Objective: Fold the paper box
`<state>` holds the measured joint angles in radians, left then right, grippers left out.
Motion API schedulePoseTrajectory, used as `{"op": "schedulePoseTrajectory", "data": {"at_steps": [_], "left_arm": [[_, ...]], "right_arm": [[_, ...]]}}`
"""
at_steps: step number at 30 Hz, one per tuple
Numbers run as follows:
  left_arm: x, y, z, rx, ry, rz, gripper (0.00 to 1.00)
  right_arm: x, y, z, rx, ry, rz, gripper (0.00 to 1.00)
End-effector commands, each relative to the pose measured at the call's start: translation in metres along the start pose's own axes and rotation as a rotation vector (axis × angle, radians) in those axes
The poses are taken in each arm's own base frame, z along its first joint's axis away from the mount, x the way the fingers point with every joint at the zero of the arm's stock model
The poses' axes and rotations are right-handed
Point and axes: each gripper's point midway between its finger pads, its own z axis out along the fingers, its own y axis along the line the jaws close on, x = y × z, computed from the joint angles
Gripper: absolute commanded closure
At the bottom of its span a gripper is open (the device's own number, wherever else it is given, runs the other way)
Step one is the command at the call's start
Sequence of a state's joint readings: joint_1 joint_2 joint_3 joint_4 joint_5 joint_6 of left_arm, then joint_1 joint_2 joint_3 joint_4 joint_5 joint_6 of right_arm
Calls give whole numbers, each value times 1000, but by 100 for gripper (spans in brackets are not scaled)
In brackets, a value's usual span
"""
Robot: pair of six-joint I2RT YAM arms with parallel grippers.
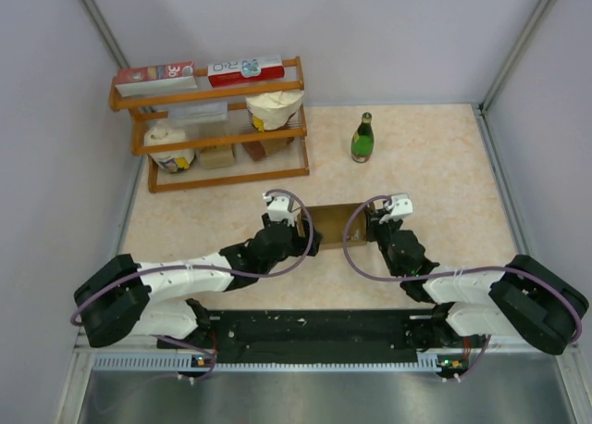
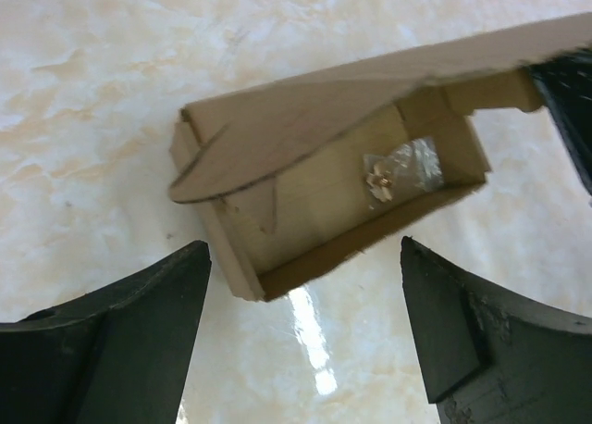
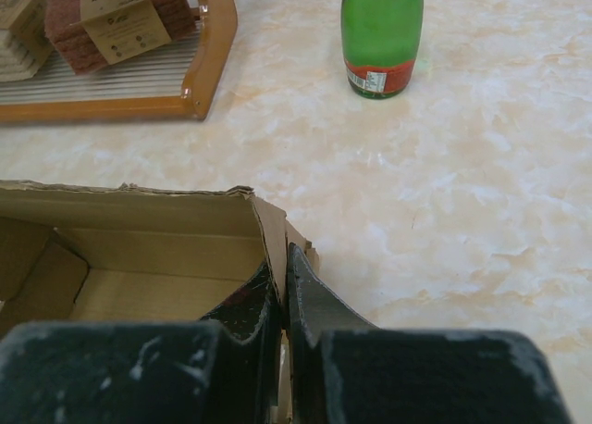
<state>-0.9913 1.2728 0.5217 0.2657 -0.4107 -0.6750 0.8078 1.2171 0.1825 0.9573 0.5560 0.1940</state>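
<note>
The paper box (image 1: 333, 222) is plain brown cardboard, folded into an open tray that lies between my two grippers on the table. In the left wrist view the box (image 2: 333, 193) has a rounded flap leaning over its open side, and a small clear packet (image 2: 398, 169) sits inside. My left gripper (image 2: 303, 248) stands open just off the box's left end, with nothing between its fingers. My right gripper (image 3: 282, 267) is shut on the box's right end wall (image 3: 273, 234), one finger inside and one outside.
A wooden shelf (image 1: 217, 123) with cartons, jars and packets stands at the back left. A green bottle (image 1: 362, 139) stands upright behind the box, also in the right wrist view as the bottle (image 3: 381, 31). Grey walls enclose the table.
</note>
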Motion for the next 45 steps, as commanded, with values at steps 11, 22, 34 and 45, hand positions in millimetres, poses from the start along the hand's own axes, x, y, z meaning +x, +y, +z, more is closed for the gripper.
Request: {"op": "schedulePoseTrajectory", "data": {"at_steps": [11,22,34,45], "left_arm": [[-25,-41,-77,287,12,-49,18],[-113,-51,-114,303,-260,4,84],[-162,-78,-58,332,-260,132,100],[-99,-101,18,491,44,148,100]], "right_arm": [[-5,-1,-8,-19,-38,4,100],[-4,2,-9,-49,-42,-24,100],[-1,5,-11,-74,-29,-48,100],[2,4,-12,-72,-23,-48,100]]}}
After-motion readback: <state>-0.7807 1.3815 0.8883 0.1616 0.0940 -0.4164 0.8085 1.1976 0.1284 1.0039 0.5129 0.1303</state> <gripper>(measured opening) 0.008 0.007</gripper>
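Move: The raised lid along the far side of the paper box has its middle about 5 cm ahead of the left hand, 6 cm to its right and roughly level. The box body's middle is 2 cm ahead, 6 cm right and 5 cm below; the small plastic bag in it lies some 1 cm ahead, 10 cm right and 7 cm lower. From the right hand, which already pinches the lid's right end, the lid's middle is about 7 cm left, level with it. Back about 6 cm and up, the left hand withdraws from over the box and shuts its empty fingers as it climbs to some 17 cm above its start; it then reaches forward over the lid and sinks about 7 cm towards its outer side, drifting right and turning roughly 20 degrees clockwise. The right hand keeps its pinch on the lid's right end, easing back about 1 cm. ##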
